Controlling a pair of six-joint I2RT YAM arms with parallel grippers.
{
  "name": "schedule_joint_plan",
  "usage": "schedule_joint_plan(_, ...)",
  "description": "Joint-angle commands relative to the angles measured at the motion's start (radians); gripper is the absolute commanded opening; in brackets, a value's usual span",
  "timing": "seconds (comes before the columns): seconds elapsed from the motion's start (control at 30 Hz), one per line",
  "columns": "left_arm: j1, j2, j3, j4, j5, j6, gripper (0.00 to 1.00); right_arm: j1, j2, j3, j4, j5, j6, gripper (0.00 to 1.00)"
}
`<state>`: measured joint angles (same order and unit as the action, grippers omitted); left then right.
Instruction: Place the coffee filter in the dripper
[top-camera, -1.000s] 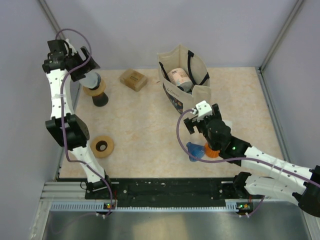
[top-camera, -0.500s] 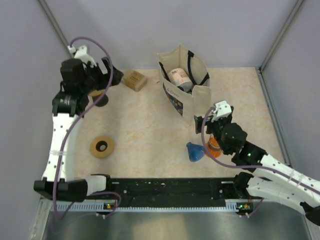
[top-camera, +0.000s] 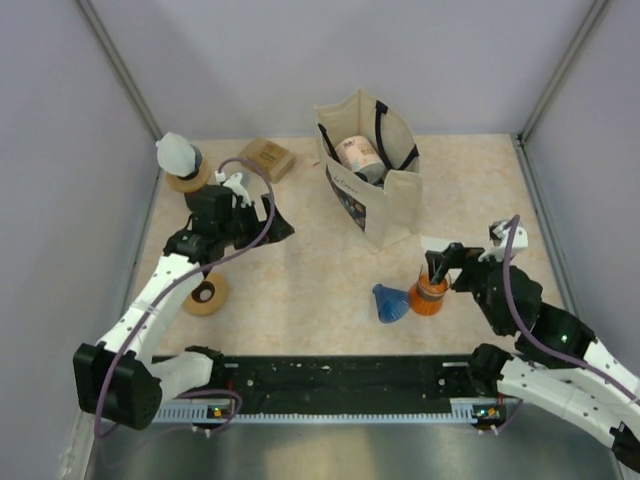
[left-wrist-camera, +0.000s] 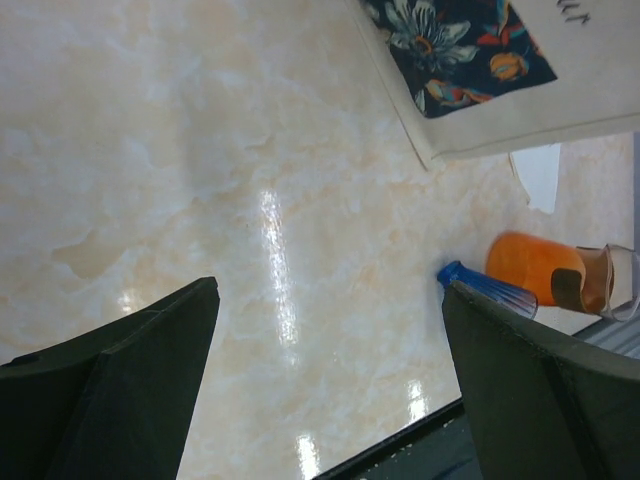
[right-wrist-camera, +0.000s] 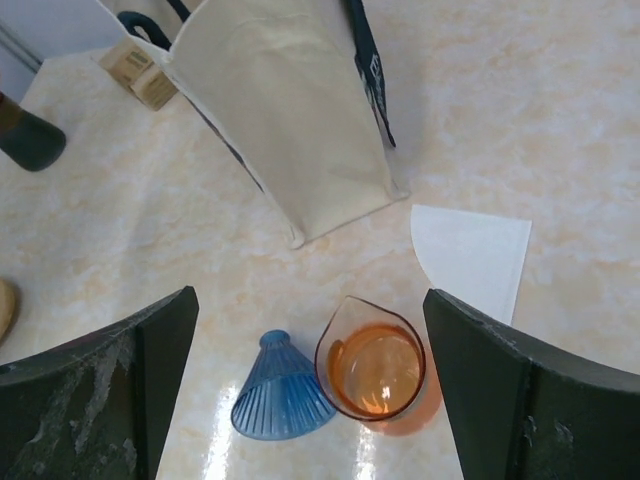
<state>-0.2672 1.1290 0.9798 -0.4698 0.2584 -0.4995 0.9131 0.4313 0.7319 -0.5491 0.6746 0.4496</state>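
Note:
The blue ribbed dripper (top-camera: 390, 302) (right-wrist-camera: 280, 395) lies on its side on the table, touching the orange glass carafe (top-camera: 428, 297) (right-wrist-camera: 372, 365) on its right. The white coffee filter (right-wrist-camera: 470, 255) (top-camera: 436, 243) lies flat behind the carafe, partly hidden under my right arm in the top view. My right gripper (top-camera: 450, 262) (right-wrist-camera: 310, 295) hangs open above the carafe and filter, holding nothing. My left gripper (top-camera: 275, 222) (left-wrist-camera: 330, 290) is open over bare table left of the bag. It sees the dripper (left-wrist-camera: 485, 285) and carafe (left-wrist-camera: 535, 270) at its right edge.
A cream tote bag (top-camera: 370, 170) (right-wrist-camera: 290, 120) stands upright just behind the filter. A brown box (top-camera: 267, 158) and a white-topped bottle in a tan ring (top-camera: 180, 160) sit at the back left. A wooden ring (top-camera: 205, 293) lies at the front left.
My left arm has swung down from the back left corner toward the table's middle. My right gripper has drawn back to the right, off the dripper. Both stay open.

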Motion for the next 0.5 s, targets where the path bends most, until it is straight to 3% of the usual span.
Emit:
schedule_joint_plan(0.0, -0.035, 0.026, -0.087, 0.137, 0.093, -0.033, 0.99, -0.005, 0.050, 0.058, -0.206, -0.037, 0.103, 0.95)
schedule_joint_plan(0.13, -0.117, 0.064, -0.115, 0.172, 0.153, -0.011, 0.99, -0.005, 0.104, 0.067, -0.137, -0.262, -0.046, 0.93)
schedule_joint_plan(0.37, -0.463, 0.181, -0.081, 0.227, -0.013, 0.004, 0.99, -0.005, 0.078, 0.041, -0.088, -0.095, 0.009, 0.95)
schedule_joint_plan(0.47, -0.523, 0.254, -0.018, 0.131, -0.039, 0.018, 0.99, -0.003, 0.055, 0.026, -0.057, -0.076, 0.017, 0.95)
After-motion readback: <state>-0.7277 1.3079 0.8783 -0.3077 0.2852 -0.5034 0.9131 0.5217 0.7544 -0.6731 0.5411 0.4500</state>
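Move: From the left hand, empty and open, the blue dripper lies about 13 cm back, 27 cm to the right and 17 cm below. From that hand the orange carafe is some 12 cm back and 35 cm right, the bag's middle about 12 cm ahead and 23 cm right. From the right hand the blue dripper is roughly 3 cm back, 11 cm left and 22 cm below; the carafe stands almost straight beneath, 2 cm left, and the paper filter 9 cm ahead, 3 cm right. The empty left hand sweeps right, gathering pace, about 13 cm over and some 9 cm back while sinking 7 cm, crossing the open table towards the blue dripper, fingers wide open and wrist swinging clockwise some 25 degrees. Above the carafe the open right hand dips about 4 cm and tips its fingers down some 10 degrees, edging slightly left towards the same dripper before easing to a stop, with no touch to be seen. ##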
